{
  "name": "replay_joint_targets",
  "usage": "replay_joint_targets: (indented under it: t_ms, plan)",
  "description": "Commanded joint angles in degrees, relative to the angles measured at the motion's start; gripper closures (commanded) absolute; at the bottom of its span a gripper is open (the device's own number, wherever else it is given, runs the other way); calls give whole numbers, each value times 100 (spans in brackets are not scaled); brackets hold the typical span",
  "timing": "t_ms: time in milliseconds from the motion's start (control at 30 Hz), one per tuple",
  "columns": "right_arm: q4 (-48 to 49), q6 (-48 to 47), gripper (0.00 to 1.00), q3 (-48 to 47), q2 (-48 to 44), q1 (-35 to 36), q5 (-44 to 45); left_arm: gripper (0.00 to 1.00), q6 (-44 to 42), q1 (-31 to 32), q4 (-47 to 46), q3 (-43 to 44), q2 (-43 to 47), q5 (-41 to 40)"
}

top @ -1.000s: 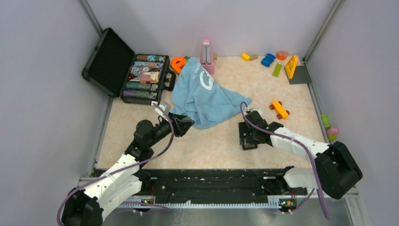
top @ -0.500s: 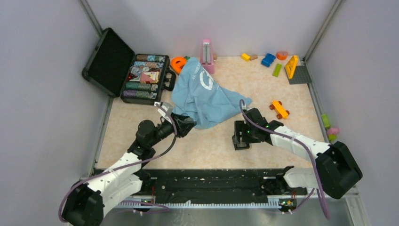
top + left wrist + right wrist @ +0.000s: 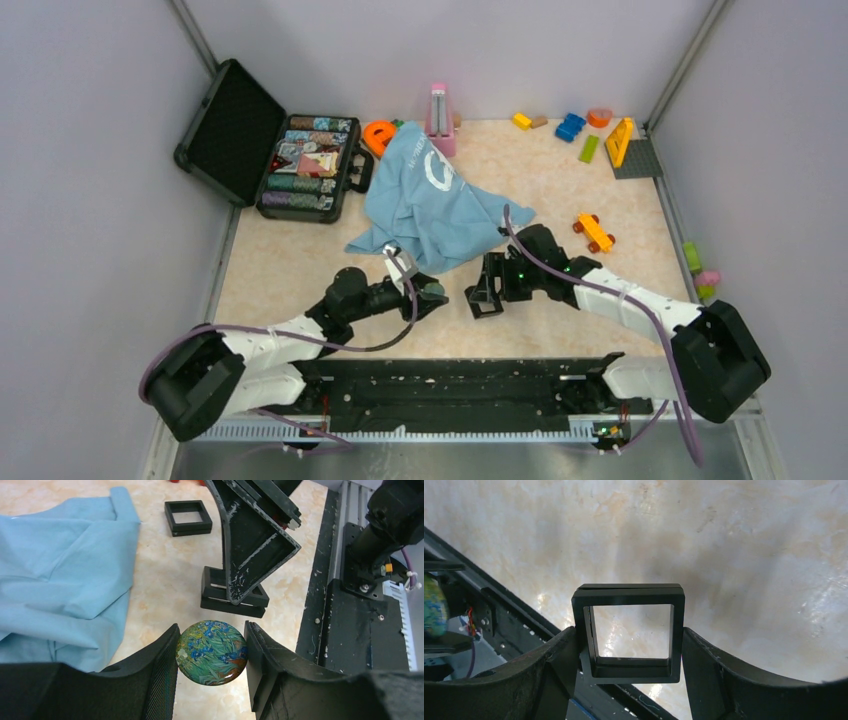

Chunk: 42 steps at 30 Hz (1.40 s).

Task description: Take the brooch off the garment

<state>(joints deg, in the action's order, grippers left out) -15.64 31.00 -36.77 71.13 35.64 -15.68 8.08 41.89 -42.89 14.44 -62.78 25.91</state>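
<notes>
My left gripper (image 3: 432, 292) (image 3: 211, 641) is shut on the brooch (image 3: 211, 652), a round teal-green pin with a painted flower picture. It holds the pin above the bare tabletop, just off the near edge of the light blue T-shirt (image 3: 430, 205) (image 3: 60, 575). The brooch also shows in the top view (image 3: 435, 291). My right gripper (image 3: 485, 290) (image 3: 630, 636) is shut on a small black square box (image 3: 629, 592) (image 3: 234, 597) and holds it right beside the brooch. A second black square frame (image 3: 188, 517) lies on the table beyond.
An open black case of poker chips (image 3: 305, 165) stands at the back left. A pink metronome (image 3: 438, 118) stands behind the shirt. An orange toy car (image 3: 594, 232) and coloured blocks (image 3: 590, 135) lie at the back right. A black rail (image 3: 450, 385) runs along the near edge.
My left gripper has drawn back from the shirt's near edge to the near right, with the brooch in it. My right gripper has moved left with the box towards it. The shirt's near-left corner now lies free.
</notes>
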Motion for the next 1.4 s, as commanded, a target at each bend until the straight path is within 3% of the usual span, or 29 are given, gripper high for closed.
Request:
replay_joint_targets:
  t_ms: [0,433,633,767,1367]
  plan:
    - [361,-144,48,-111,-124,84,-492,100,-516,245,-999,22,-530,93]
    - [406,-120,50,80,-536,113,-846,100,-1244,517,-1160,255,-1147,133]
    - [329,-135,53,135,-640,152,-903,97,-1469,576,-1223,296,-1233,551]
    - [310,-130,53,161,-701,184,-910,100,-1871,631,-1097,351,-1222,976]
    - [238,53,55,103,-1038,286,-862,100,-1906,688,-623,511,-1412,622]
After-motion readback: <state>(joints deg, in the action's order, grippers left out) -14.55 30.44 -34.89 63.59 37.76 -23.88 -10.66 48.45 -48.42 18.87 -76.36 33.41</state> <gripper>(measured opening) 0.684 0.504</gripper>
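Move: The brooch is already pinched in the left fingers; the black frame it is brought to, gripped in the right hand, lies about 11 cm to the left hand's right, 1 cm back and roughly 6 cm lower. The garment's middle is some 24 cm straight ahead of the left hand and 11 cm below. From the right hand, the brooch is about 11 cm left, 1 cm ahead and 6 cm higher; the spare frame lies some 13 cm ahead, 11 cm right and 5 cm down. The left hand keeps its hold on the brooch and carries it about 4.5 cm right towards the held frame, dipping some 3.5 cm early and rising a little again, then drawing back about 2 cm as it swings some 15 degrees clockwise and rolls by about as much. The right hand, still gripping the black frame by its sides, lifts it about 3.5 cm and draws it back 3 cm and a little left to meet the brooch, its left side tilting up slightly, until brooch and frame are close together; whether they touch can't be seen. ##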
